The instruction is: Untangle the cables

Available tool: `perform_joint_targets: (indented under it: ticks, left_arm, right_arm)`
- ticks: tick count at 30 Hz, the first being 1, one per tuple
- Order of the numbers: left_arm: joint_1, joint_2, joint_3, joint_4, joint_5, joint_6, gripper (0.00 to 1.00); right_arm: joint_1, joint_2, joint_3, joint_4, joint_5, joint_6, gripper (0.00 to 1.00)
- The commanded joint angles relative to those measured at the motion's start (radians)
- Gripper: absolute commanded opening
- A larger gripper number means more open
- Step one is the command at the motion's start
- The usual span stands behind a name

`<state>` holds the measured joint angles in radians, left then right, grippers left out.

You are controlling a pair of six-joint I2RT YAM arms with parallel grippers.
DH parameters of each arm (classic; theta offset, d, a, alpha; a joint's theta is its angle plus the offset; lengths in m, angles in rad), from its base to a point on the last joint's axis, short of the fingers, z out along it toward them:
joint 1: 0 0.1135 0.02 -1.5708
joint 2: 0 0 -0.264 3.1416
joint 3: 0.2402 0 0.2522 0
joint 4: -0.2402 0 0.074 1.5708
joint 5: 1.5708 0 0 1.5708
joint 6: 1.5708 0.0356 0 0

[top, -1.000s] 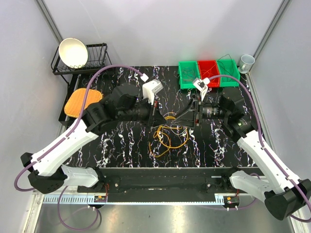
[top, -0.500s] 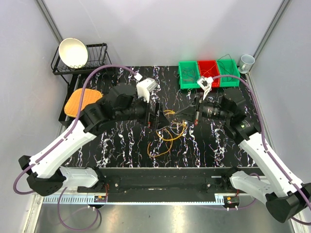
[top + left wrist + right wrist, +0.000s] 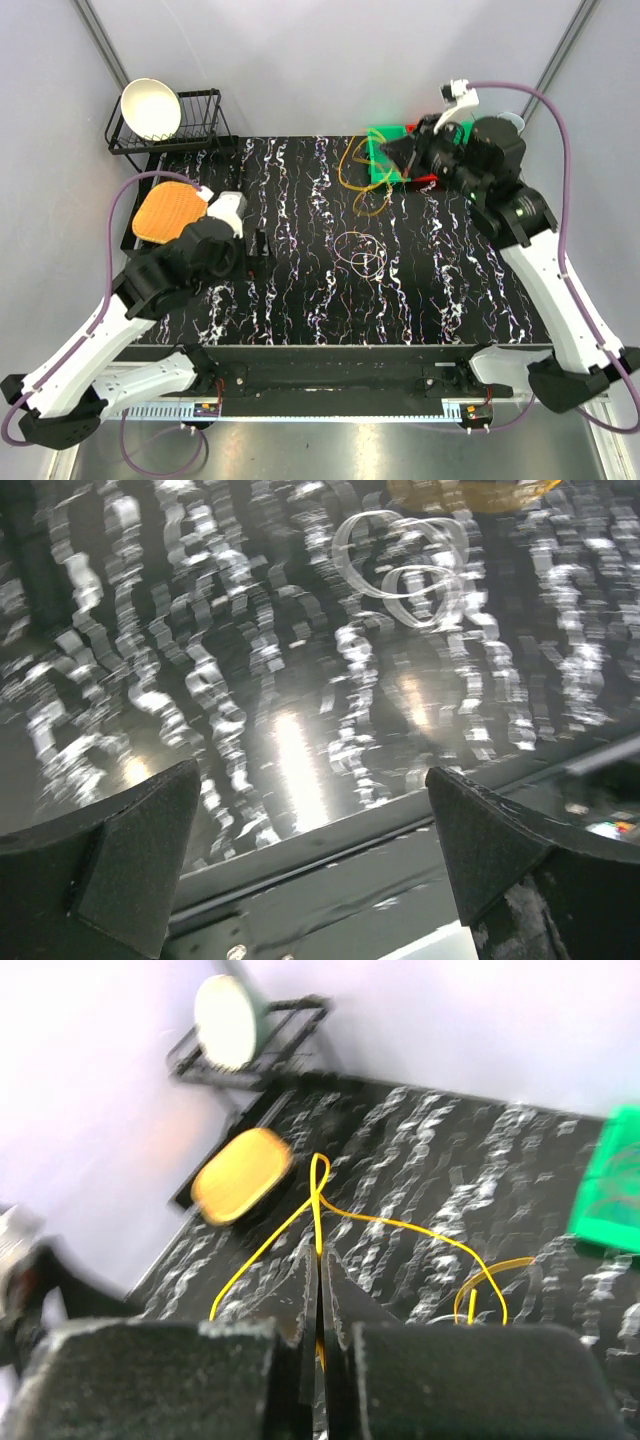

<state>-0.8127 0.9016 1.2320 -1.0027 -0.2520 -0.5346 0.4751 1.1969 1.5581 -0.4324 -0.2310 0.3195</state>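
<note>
My right gripper [image 3: 392, 152] is raised at the back of the table, in front of the green bin, and is shut on a yellow cable [image 3: 352, 175] whose loops hang from it to the left. In the right wrist view the jaws [image 3: 321, 1260] are pressed together with the yellow cable [image 3: 318, 1195] pinched between them. A small cluster of pale thin cable loops [image 3: 362, 255] lies on the black marbled mat in the middle; these loops [image 3: 405, 560] show blurred in the left wrist view. My left gripper [image 3: 262, 255] hovers left of them, open and holding nothing, its fingers [image 3: 130, 850] wide apart.
Green bin [image 3: 383, 150] and a red bin [image 3: 426, 181], partly hidden by my right arm, sit at the back right. A dish rack [image 3: 195, 125] with a white bowl [image 3: 151, 108] stands at the back left, and an orange pad [image 3: 170, 210] lies beside my left arm.
My right gripper shut on the yellow cable and lifted it away to the back right. My left gripper opened, let go and drew back left. Pale loops stayed on the mat.
</note>
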Motion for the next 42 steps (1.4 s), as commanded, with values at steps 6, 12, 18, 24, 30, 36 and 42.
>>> perform_joint_targets:
  ticks: [6,12,18,24,30,36,42]
  left_arm:
    - [0.004,-0.144,-0.159,-0.036,-0.217,-0.056,0.99]
    - [0.004,-0.199,-0.258,0.013,-0.227,-0.047,0.99]
    - [0.003,-0.239,-0.296,0.052,-0.234,-0.031,0.99]
    - [0.004,-0.241,-0.315,0.082,-0.242,-0.024,0.99]
    - [0.004,-0.227,-0.316,0.081,-0.242,-0.025,0.99]
    - [0.004,-0.219,-0.318,0.081,-0.248,-0.028,0.99]
    - [0.004,-0.201,-0.318,0.081,-0.251,-0.03,0.99]
  right_arm:
    - [-0.087,0.246,0.356,-0.083,0.237,-0.148,0.0]
    - [-0.228,0.398,0.574,-0.104,0.147,-0.14,0.0]
    - [-0.282,0.547,0.787,-0.173,0.151,-0.209,0.0]
    - [-0.357,0.708,0.951,-0.2,0.121,-0.227,0.0]
    - [-0.441,0.875,1.132,-0.2,0.012,-0.218,0.0]
    - [-0.471,0.96,1.186,-0.132,-0.063,-0.217,0.0]
    - [-0.504,1.0,1.093,-0.115,-0.03,-0.266,0.0]
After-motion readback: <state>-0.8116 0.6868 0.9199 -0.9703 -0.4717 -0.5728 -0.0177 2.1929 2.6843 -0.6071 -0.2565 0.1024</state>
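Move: The right hand, holding the orange cable high above the table, has the red bin about 35 cm ahead, 17 cm to its right and 40 cm below. The left green bin is some 34 cm ahead and 4 cm right, the right green bin 36 cm ahead and 27 cm right; the white cable lies 4 cm ahead and 6 cm left. From the left hand, the red bin is roughly 48 cm ahead and 46 cm right. Right hand carries the pinched orange cable 29 cm forward, 18 cm right towards the red bin; left withdraws left, down. ##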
